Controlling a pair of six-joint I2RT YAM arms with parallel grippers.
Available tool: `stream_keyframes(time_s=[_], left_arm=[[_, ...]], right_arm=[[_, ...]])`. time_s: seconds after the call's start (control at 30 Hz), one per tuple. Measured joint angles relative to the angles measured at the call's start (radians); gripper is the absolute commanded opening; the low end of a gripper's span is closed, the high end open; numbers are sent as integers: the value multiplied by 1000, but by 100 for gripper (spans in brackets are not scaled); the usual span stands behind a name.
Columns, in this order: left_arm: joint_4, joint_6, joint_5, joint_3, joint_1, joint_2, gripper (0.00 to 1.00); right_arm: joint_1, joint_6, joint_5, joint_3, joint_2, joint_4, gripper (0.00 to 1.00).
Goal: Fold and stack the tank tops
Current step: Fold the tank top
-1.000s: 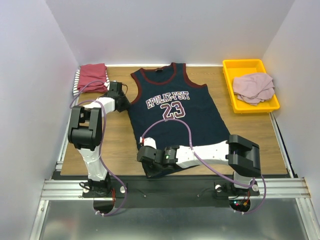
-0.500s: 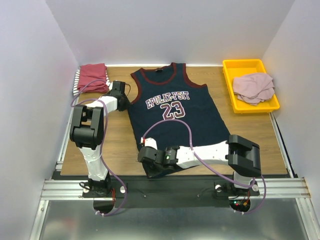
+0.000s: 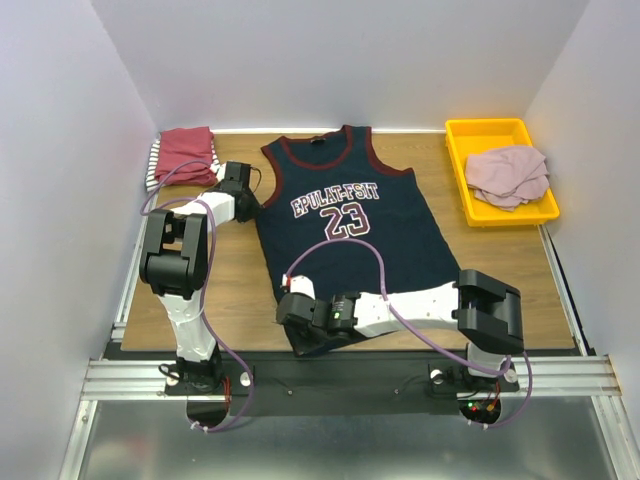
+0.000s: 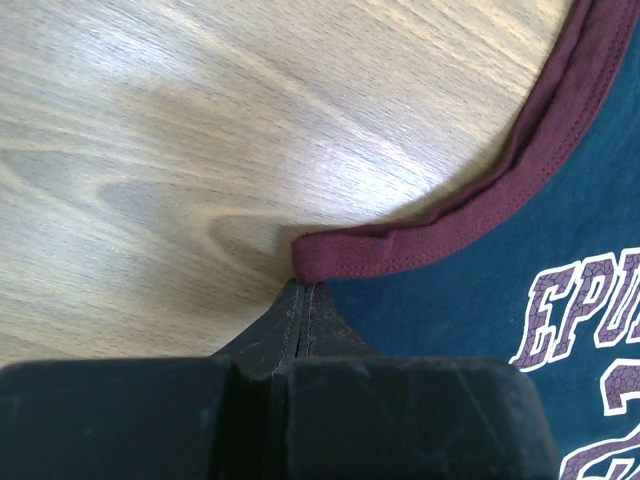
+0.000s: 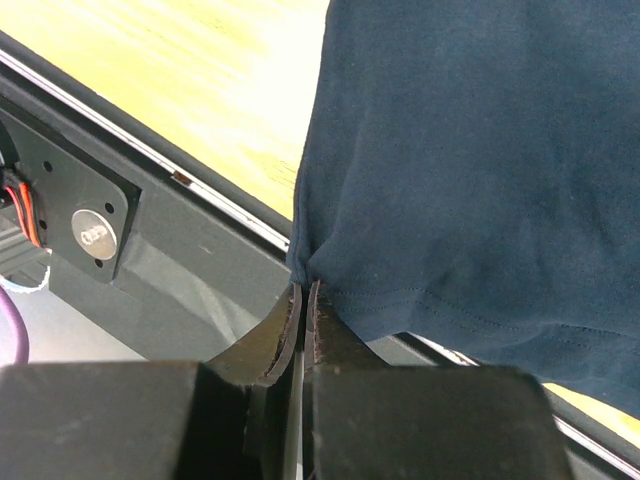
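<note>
A navy tank top (image 3: 345, 215) with maroon trim and the number 23 lies flat, face up, mid-table. My left gripper (image 3: 255, 204) is at its left armhole; in the left wrist view the gripper (image 4: 304, 287) is shut on a fold of the maroon trim (image 4: 400, 255). My right gripper (image 3: 292, 330) is at the lower left hem corner by the table's near edge. In the right wrist view that gripper (image 5: 305, 287) is pinched shut on the navy hem (image 5: 400, 300). A folded dark-red tank top (image 3: 187, 150) rests on a striped one (image 3: 153, 168) at the back left.
A yellow tray (image 3: 487, 127) at the back right holds a crumpled dusty-pink tank top (image 3: 508, 175). The black frame rail (image 5: 170, 270) runs just below the table's near edge, under the right gripper. White walls close in the left, right and back sides.
My left gripper has shut onto the jersey's maroon armhole trim and its arm has shifted slightly. The right gripper has kept its hold on the hem corner without moving.
</note>
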Motion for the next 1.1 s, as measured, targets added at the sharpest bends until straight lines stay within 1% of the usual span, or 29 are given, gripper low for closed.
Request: stream_keyframes(time_s=[0.27, 0.43, 0.6, 0.77, 0.97, 1.1], left_arm=[[-22, -19, -35, 0, 4, -16, 0], [-50, -31, -62, 0, 37, -42, 0], [-83, -42, -112, 0, 89, -78, 0], [-105, -42, -149, 0, 116, -105, 0], [-129, -49, -146, 32, 99, -108, 0], [-145, -62, -145, 100, 56, -105, 0]], right_arm=[[0, 0, -5, -1, 0, 3, 0], [0, -2, -23, 7, 3, 13, 0], [0, -11, -71, 89, 46, 34, 0], [0, -24, -128, 183, 116, 61, 0], [-3, -31, -153, 206, 125, 71, 0], [-27, -30, -146, 157, 69, 81, 0]])
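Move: Pinched in the left fingers is the tank top's lower left armhole corner. The number 23 lies about 21 cm to that hand's right and 3 cm back, some 2 cm lower; the neckline is roughly 17 cm ahead and 14 cm right, the red folded stack 15 cm ahead and 17 cm left. The right hand still holds the left hem corner just over the front table edge, with the 23 some 36 cm ahead and 10 cm right. Dragging the pinched left side along, both hands sweep left about 8 cm in step, away from the yellow bin, rising about 3 cm. They then reverse rightward and lift further, the left hand quicker, some 3 cm back and 6–7 cm up in all, the right about 1 cm back and 4 cm up. The left wrist turns about 15 degrees counter-clockwise; both grips stay shut. ##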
